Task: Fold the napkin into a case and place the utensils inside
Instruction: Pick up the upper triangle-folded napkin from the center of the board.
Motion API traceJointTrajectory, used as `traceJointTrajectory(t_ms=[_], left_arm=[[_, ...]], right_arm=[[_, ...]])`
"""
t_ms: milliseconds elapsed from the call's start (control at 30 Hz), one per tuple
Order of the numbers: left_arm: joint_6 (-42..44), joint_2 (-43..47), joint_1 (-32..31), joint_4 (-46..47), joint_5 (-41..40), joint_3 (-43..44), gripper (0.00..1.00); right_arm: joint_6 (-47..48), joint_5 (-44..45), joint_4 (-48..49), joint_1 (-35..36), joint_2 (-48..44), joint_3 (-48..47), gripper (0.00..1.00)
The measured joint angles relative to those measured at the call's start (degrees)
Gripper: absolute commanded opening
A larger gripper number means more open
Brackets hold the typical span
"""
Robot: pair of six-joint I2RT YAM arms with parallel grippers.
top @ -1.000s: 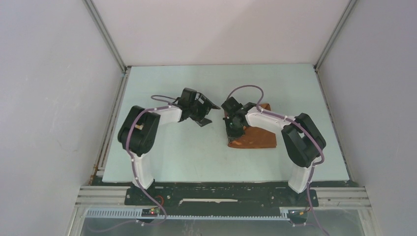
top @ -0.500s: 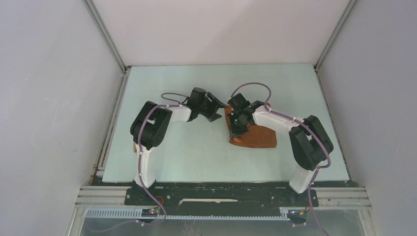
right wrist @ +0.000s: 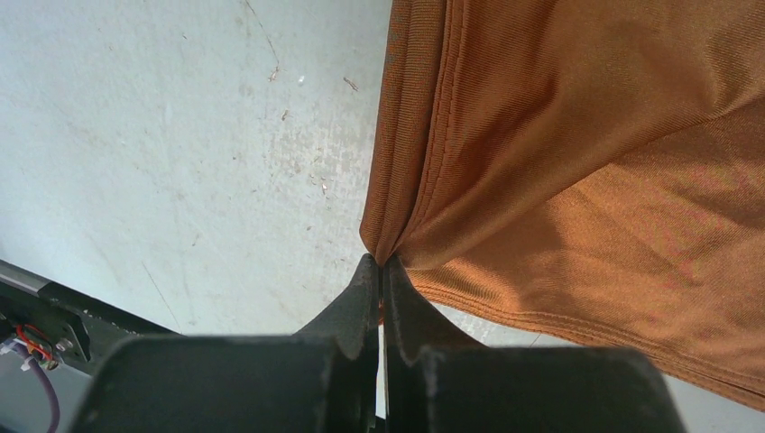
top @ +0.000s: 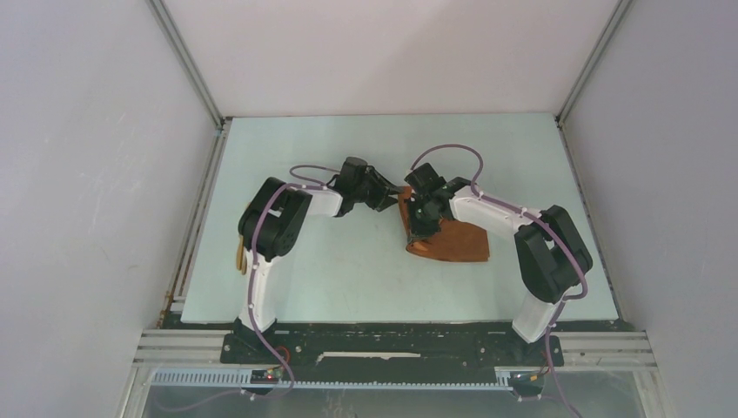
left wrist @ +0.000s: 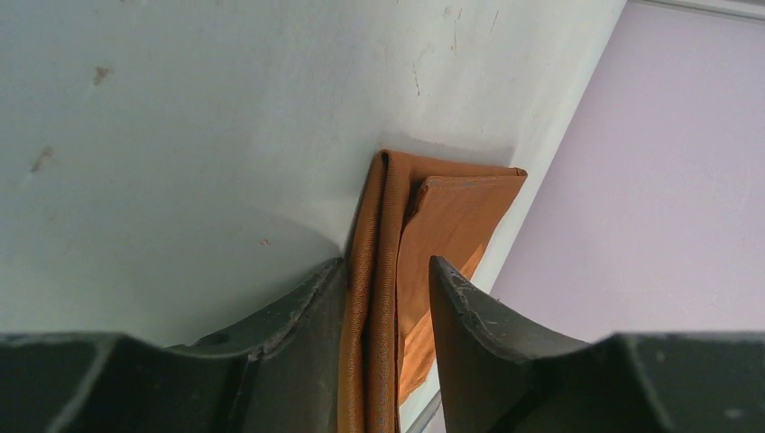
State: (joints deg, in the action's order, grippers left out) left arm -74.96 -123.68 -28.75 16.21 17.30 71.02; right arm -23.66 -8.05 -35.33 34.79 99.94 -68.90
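Observation:
The rust-orange napkin (top: 457, 242) lies partly folded right of the table's middle. My right gripper (top: 420, 228) is shut on its left edge, and the right wrist view shows the cloth (right wrist: 577, 180) bunched into the pinched fingertips (right wrist: 382, 260). My left gripper (top: 393, 197) reaches in from the left. In its wrist view the jaws (left wrist: 388, 263) straddle the napkin's doubled edge (left wrist: 451, 216): the left finger touches the cloth and a gap remains at the right finger. The light-brown utensils (top: 240, 255) lie by the left arm's base, mostly hidden behind it.
The pale table (top: 331, 261) is boxed in by lilac walls (top: 661, 174) on the left, right and back. Just past the napkin's far end, the left wrist view shows the table's edge meeting the wall (left wrist: 649, 180).
My left arm has swung right to the napkin and its jaws have narrowed around the doubled edge. My right gripper, still pinching the cloth, has shifted slightly toward the back.

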Motion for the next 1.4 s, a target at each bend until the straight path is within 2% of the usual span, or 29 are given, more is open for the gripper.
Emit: traceJointTrajectory(t_ms=[133,333,667,767,800,867,1067,1167,1267,1400], left_arm=[[0.04,-0.13,0.00,0.04,-0.02,0.24,0.49],[0.44,-1.40,-0.07,0.26,-0.11,1.66,0.40],[0.44,-2.51,-0.11,0.39,-0.15,2.97,0.38],[0.46,-3.23,-0.13,0.42,-0.15,3.85,0.26],[0.42,-3.41,-0.11,0.44,-0.17,3.98,0.15],[0.74,-4.00,-0.13,0.28,-0.20,4.37,0.01],[2.45,-4.04,-0.17,0.76,-0.35,4.57,0.00],[5.81,-1.88,-0.13,-2.34,-1.29,4.00,0.00],[8.63,2.69,0.37,-5.42,-1.92,1.46,0.00],[12.63,13.51,2.69,-10.03,-1.44,-3.54,0.00]], right_arm=[[0.00,-0.02,0.00,-0.11,0.00,0.00,0.00],[-0.02,0.00,0.00,-0.26,-0.15,0.00,0.00],[-0.02,-0.04,0.00,-0.33,-0.17,0.00,0.00],[-0.02,-0.04,0.00,-0.33,-0.17,0.00,0.00],[0.00,-0.04,0.00,-0.33,-0.17,0.00,0.00],[-0.02,-0.04,0.00,-0.33,-0.17,0.00,0.00],[-0.02,0.02,0.59,-0.17,-0.44,0.55,0.00],[-0.07,0.09,1.36,0.63,-1.70,2.23,0.00],[-0.90,-0.07,2.01,2.45,-3.65,3.65,0.00],[-4.24,-2.12,5.20,7.45,-7.19,4.13,0.00]])
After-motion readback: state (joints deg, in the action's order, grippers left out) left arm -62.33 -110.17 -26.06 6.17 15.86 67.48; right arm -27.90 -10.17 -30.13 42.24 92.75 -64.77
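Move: Between the left hand's half-open fingers runs the doubled left edge of the napkin. Its far-left corner is about 2 cm ahead, 1 cm right and 1 cm lower, and the near-left corner, still pinched by the right hand, is some 12 cm back and 2 cm right. From the right hand, that far-left corner lies roughly 13 cm ahead, 1 cm left and 3 cm below; the middle of the napkin's flat part is about 9 cm right, 5 cm ahead and 4 cm below. Creeping about 2 cm forward and slightly right while dipping 1 cm, the left hand works over the folded edge near its far-left corner, shuts its fingers and pinches it. Then it lifts some 6 cm, drawing left and a little back. The right hand, which holds still at first and keeps its pinch on the near-left corner, joins by moving left, back and up, about 4, 4 and 3 cm. ##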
